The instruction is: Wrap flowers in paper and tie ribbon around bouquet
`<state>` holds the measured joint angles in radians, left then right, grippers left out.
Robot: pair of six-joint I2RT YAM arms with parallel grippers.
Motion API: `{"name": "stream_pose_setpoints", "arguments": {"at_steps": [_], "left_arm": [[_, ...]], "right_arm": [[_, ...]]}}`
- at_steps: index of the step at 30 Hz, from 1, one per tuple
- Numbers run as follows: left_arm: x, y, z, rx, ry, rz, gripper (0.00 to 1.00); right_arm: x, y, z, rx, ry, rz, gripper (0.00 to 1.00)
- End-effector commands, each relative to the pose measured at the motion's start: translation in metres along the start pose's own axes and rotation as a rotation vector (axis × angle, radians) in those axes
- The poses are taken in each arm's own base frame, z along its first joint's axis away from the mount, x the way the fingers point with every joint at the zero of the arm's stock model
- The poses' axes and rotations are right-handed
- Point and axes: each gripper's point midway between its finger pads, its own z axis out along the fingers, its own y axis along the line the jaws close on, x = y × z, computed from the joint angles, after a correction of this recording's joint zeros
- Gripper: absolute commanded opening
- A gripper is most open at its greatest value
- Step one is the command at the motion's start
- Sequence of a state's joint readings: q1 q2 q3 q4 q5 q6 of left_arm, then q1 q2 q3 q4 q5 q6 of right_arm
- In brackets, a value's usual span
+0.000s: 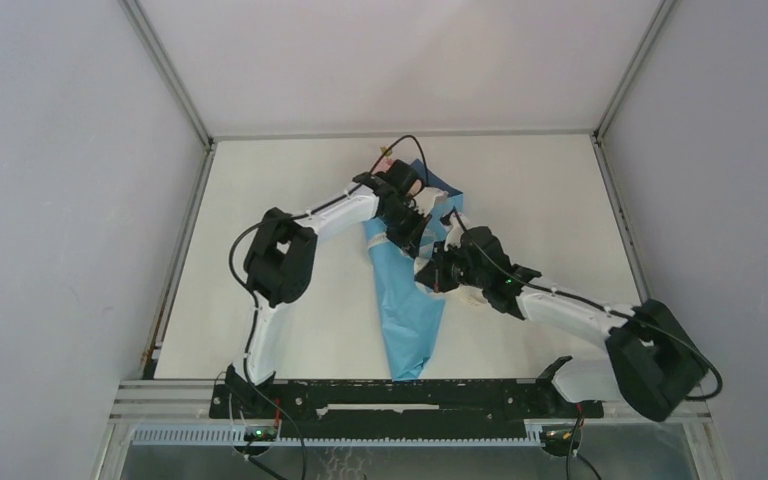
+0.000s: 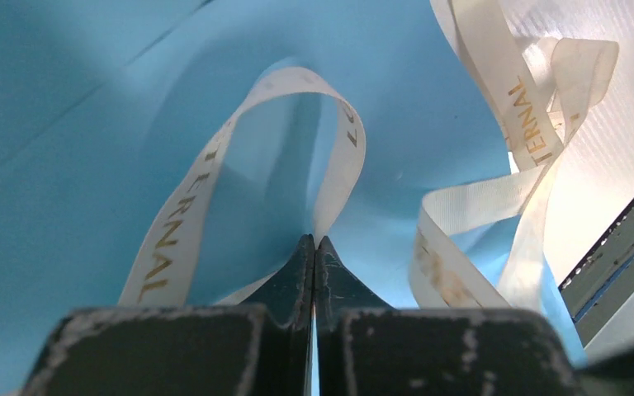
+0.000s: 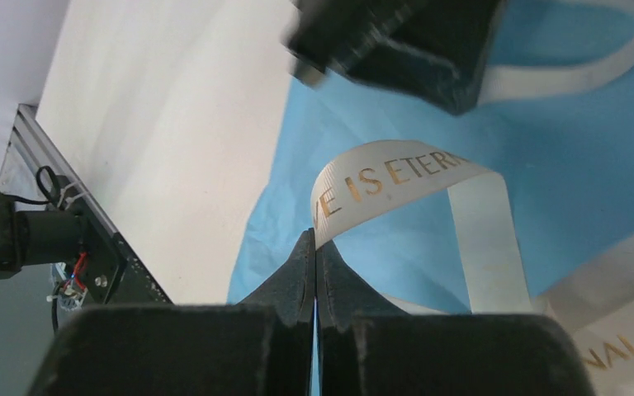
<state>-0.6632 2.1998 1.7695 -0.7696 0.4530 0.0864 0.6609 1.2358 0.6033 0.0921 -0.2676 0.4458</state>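
Observation:
The bouquet (image 1: 407,300) is a slim blue paper cone lying along the table, narrow end toward me. A bit of the pink flowers (image 1: 384,156) peeks from its far wide end. My left gripper (image 1: 412,228) hovers over the upper cone. In the left wrist view it (image 2: 314,241) is shut on a loop of the cream ribbon (image 2: 177,223) over the paper (image 2: 66,165). My right gripper (image 1: 434,270) is just right of the cone's middle. In the right wrist view it (image 3: 314,235) is shut on another ribbon (image 3: 380,177) loop with gold lettering.
The white table (image 1: 290,180) stretches to either side of the cone, walled left, right and behind. A black rail (image 1: 390,395) with the arm bases runs along the near edge. The left gripper's dark body (image 3: 404,37) hangs close above the right gripper.

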Motion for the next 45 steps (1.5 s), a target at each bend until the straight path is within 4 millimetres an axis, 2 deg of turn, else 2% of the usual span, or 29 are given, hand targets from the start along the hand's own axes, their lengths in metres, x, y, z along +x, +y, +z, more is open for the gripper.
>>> {"name": "stream_pose_setpoints", "arguments": {"at_steps": [1,5,8,10,13,15,17,19,21,23,25,28,32,35,38,41,45], "left_arm": [[-0.028,-0.009,-0.057,0.001,-0.113,0.032,0.0],[-0.02,-0.003,-0.084,-0.035,-0.11,0.034,0.0],[-0.01,0.004,-0.111,-0.089,-0.099,0.069,0.0],[0.002,0.004,-0.131,-0.13,-0.08,0.122,0.0],[0.028,-0.005,-0.159,-0.16,-0.031,0.235,0.0],[0.048,-0.024,-0.178,-0.124,0.008,0.337,0.0],[0.071,-0.048,-0.186,-0.061,0.073,0.449,0.0],[0.09,-0.076,-0.187,0.007,0.144,0.585,0.0],[0.1,-0.104,-0.184,0.068,0.198,0.713,0.0],[0.098,-0.126,-0.179,0.091,0.217,0.805,0.0],[0.087,-0.144,-0.174,0.108,0.212,0.875,0.0],[0.058,-0.158,-0.165,0.122,0.161,0.967,0.0],[0.021,-0.157,-0.141,0.138,0.1,0.952,0.0],[0.004,-0.152,-0.12,0.183,0.078,0.879,0.0],[-0.01,-0.148,-0.114,0.206,0.049,0.847,0.0],[-0.011,-0.143,-0.111,0.234,0.041,0.826,0.0],[-0.007,-0.135,-0.109,0.26,0.041,0.791,0.0]], "right_arm": [[-0.012,0.002,0.023,-0.04,-0.04,0.044,0.0],[-0.004,-0.032,0.039,0.06,0.003,0.156,0.0],[-0.005,-0.048,0.047,0.092,0.009,0.213,0.0],[-0.011,-0.05,0.053,0.076,0.011,0.231,0.0],[-0.023,-0.042,0.061,0.024,0.007,0.22,0.0],[-0.03,-0.04,0.065,0.013,0.002,0.212,0.0],[-0.036,-0.039,0.069,0.003,0.005,0.209,0.0],[-0.042,-0.038,0.072,-0.016,0.004,0.217,0.0],[-0.049,-0.034,0.075,-0.056,-0.001,0.229,0.0],[-0.059,-0.033,0.076,-0.088,-0.008,0.244,0.0],[-0.067,-0.034,0.077,-0.095,-0.013,0.248,0.05],[-0.07,-0.036,0.079,-0.092,-0.005,0.247,0.24],[-0.072,-0.03,0.073,-0.138,0.01,0.254,0.4],[-0.08,-0.022,0.063,-0.191,0.008,0.252,0.45],[-0.086,-0.027,0.054,-0.201,0.002,0.264,0.49],[-0.09,-0.036,0.046,-0.204,0.004,0.284,0.51],[-0.098,-0.035,0.03,-0.222,0.0,0.283,0.52]]}}
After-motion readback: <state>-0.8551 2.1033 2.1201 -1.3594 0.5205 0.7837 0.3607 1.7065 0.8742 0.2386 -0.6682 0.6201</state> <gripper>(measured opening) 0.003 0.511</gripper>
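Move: The left gripper is shut on a ribbon just above the wrap. The ribbon piece in the right gripper lies about 8 cm back of the left fingertips, 1 cm right and 5 cm higher. The ribbon band at the wrap's left edge is about 8 cm left and 4 cm ahead of the left gripper. From the right gripper, the left gripper's ribbon loop lies some 10 cm straight ahead and 7 cm lower; the loose ribbon pile is about 9 cm right and 1 cm back, on the table. Keep the left gripper shut on its ribbon and swing it up about 15 cm and left, back over the right gripper to its near side, then right and a little down, turning some 45 degrees clockwise. Meanwhile dip the right gripper towards the wrap and forward, then rise partway as it goes on forward under the left hand, and open its fingers about halfway at the ribbon loop. ##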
